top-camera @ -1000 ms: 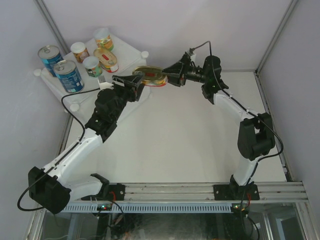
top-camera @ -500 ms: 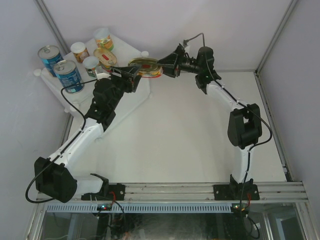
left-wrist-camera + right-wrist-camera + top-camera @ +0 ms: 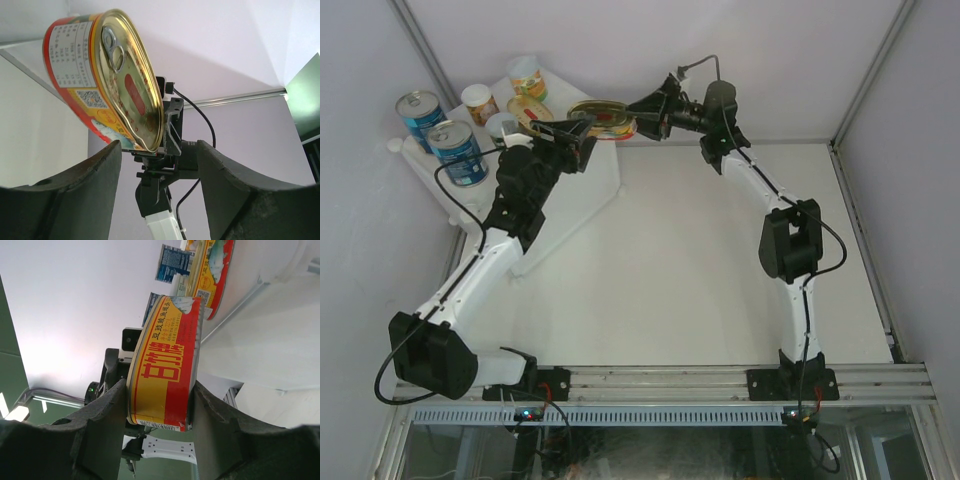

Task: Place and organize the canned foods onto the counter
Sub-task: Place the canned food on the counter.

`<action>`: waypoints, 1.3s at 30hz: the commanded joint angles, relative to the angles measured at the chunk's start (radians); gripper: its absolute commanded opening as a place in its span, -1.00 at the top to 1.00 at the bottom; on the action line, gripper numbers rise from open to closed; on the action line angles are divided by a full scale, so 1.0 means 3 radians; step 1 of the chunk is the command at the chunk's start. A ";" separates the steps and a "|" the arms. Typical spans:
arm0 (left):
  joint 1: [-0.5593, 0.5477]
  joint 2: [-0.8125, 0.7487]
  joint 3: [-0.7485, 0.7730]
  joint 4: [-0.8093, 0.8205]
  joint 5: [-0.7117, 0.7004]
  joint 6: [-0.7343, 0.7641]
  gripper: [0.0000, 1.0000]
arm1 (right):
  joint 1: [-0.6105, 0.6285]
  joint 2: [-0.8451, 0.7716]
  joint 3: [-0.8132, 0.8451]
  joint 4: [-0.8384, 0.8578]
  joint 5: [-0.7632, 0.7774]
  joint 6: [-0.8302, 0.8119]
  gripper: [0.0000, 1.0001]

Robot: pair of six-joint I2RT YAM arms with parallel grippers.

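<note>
My right gripper (image 3: 638, 112) is shut on a flat oval red-and-yellow tin (image 3: 600, 115), holding it level in the air over the right part of the counter (image 3: 603, 170). In the right wrist view the tin (image 3: 165, 365) sits on edge between both fingers. My left gripper (image 3: 582, 135) stands open just left of the held tin, empty; its wrist view shows the tin (image 3: 107, 80) above and beyond the fingertips. On the counter stand two tall blue cans (image 3: 420, 115) (image 3: 455, 150), three small cans (image 3: 478, 100) (image 3: 527, 75) (image 3: 503, 127) and a second oval tin (image 3: 530, 110), partly hidden by the left arm.
The white tabletop (image 3: 700, 260) spreads to the right of the counter. Metal frame posts (image 3: 865, 80) and white walls close the back and sides. An aluminium rail (image 3: 720, 380) with both arm bases runs along the near edge.
Both arms have swung up and to the left. The right gripper carried the oval tin from over the table to above the counter's right part, and the open left gripper moved along beside it.
</note>
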 commanded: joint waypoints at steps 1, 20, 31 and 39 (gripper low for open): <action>0.0064 0.0006 0.0243 0.0118 0.0125 0.0063 -0.32 | 0.0025 0.0049 0.0430 0.0157 0.0108 0.0155 1.00; 0.0224 -0.0159 0.0211 0.0060 0.0293 0.0039 -0.31 | 0.0164 0.0607 0.1227 -0.0163 0.0480 0.0156 1.00; 0.0349 -0.0383 0.0142 0.0040 0.0364 0.0027 -0.31 | 0.0318 0.0755 0.1352 -0.0231 0.0959 0.0074 1.00; 0.0395 -0.0376 0.0186 0.0060 0.0374 0.0017 -0.31 | 0.0382 0.0755 0.1295 -0.0180 0.1262 0.0016 1.00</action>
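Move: The right hand holds the oval can. The bare spot on the counter lies about 14 cm to this hand's left, 10 cm ahead and 6 cm below. Beside that spot, the oval can already on the counter is some 22 cm left of the hand, 7 cm ahead and 5 lower; the orange-label jar is about 24 cm left, 16 ahead, 3 lower. From the empty left hand, the held can is roughly 6 cm ahead, 1 cm right and 3 below. Forward first, then more and more to the left and sinking a little, the right hand carries the oval can about 8 cm towards the bare spot, turning some 10 degrees clockwise and keeping its grip. The left hand, fingers still open, drifts left, then rises about 4 cm and draws slightly back, away from the held can. ##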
